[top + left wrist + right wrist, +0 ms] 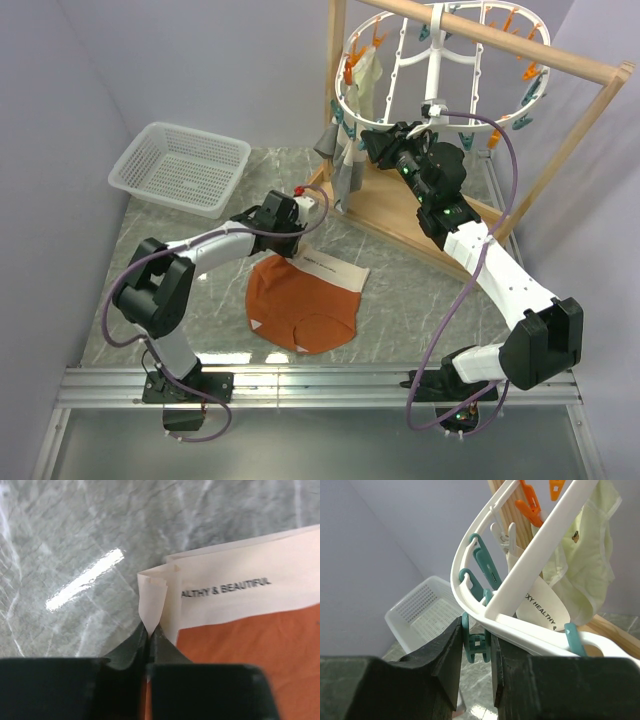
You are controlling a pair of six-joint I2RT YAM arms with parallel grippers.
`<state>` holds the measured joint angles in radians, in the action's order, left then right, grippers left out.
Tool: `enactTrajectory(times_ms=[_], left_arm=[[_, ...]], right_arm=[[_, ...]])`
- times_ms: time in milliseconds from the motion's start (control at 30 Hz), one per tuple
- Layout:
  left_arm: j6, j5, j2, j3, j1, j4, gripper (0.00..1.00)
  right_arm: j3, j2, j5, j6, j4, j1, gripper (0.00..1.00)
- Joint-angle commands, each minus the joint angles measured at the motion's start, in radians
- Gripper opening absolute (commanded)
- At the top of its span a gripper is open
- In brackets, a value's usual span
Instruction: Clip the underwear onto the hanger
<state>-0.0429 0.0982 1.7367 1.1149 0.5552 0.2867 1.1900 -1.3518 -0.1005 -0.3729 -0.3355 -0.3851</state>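
The rust-orange underwear (305, 305) lies flat on the marble table, its cream waistband (330, 268) toward the back. My left gripper (300, 247) is down at the waistband's left corner. In the left wrist view it (150, 627) is shut on that folded cream corner (152, 592), with orange fabric (245, 650) to the right. The white hanger (437, 60) hangs from the wooden rod at the back right. My right gripper (372, 140) is raised to its near-left rim and, in the right wrist view, it (476, 635) is shut on a teal clothespin (476, 644) under the rim (470, 597).
A white basket (180, 165) stands at the back left. The wooden frame (400, 205) with its rod (520, 45) fills the back right. A grey cloth (347, 172) and a cream cloth (366, 75) hang clipped on the hanger's left side. The cream cloth (585, 560) shows close to my right wrist.
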Motion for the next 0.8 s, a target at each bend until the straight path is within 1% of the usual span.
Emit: enactTrajectory(times_ms=[0,67,100,167,200,300,467,533,600,733,767], left_arm=[[0.023,-0.040,-0.060,-0.030,0.028,-0.029,0.11],[0.023,-0.016,-0.055,-0.033,0.026,-0.018,0.18],[0.018,0.000,-0.036,-0.030,0.026,0.006,0.25],[0.006,0.014,-0.017,-0.018,0.025,0.025,0.34],[-0.005,0.024,-0.008,-0.017,0.022,0.028,0.42],[-0.017,0.035,-0.009,-0.020,0.022,0.017,0.54],[-0.018,0.052,-0.008,-0.015,0.020,0.008,0.59],[-0.018,0.048,0.014,-0.012,0.022,0.002,0.61],[-0.020,0.038,0.040,-0.012,0.020,-0.012,0.64],[-0.029,0.018,0.101,0.014,0.022,-0.011,0.64],[-0.034,0.014,0.109,0.017,0.023,-0.012,0.61]], right_arm=[[0.026,0.025,0.008,0.012,-0.042,0.018,0.00],[0.023,0.026,0.008,0.014,-0.042,0.018,0.00],[0.023,0.023,0.007,0.012,-0.039,0.017,0.00],[0.028,0.022,0.005,0.009,-0.039,0.018,0.00],[0.028,0.023,0.002,0.008,-0.040,0.018,0.00],[0.030,0.023,-0.002,0.008,-0.037,0.017,0.00],[0.026,0.023,-0.002,0.009,-0.037,0.018,0.00],[0.025,0.025,-0.004,0.008,-0.040,0.018,0.00],[0.023,0.026,-0.004,0.008,-0.040,0.018,0.00],[0.026,0.025,0.001,0.012,-0.039,0.018,0.00],[0.026,0.025,0.002,0.012,-0.039,0.020,0.00]])
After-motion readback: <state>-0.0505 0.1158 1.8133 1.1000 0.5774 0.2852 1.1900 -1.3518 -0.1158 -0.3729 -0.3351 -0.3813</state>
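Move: The left hand, fingers shut just above the table, already pinches the left corner of the underwear's waistband, which sticks out about 1 cm ahead, 1 cm right and 1 cm below its hand point. The waistband's middle is some 9 cm right and 3 cm back; the orange body is about 3 cm right and 13 cm back. From the right hand, holding the teal clip at the hanger rim, that corner lies roughly 14 cm left, 8 cm back and 35 cm below. The left hand lets go of the pinched waistband corner, its fingers opening from shut to a bit over half wide as it draws back about 1.5 cm and, after a tiny lift, begins to sink. With the fingers open and astride the folded corner, it then goes down more quickly, ending some 3.5 cm lower than it began, still pointing down and forward-right, the wrist tipping down only about 5 degrees. ##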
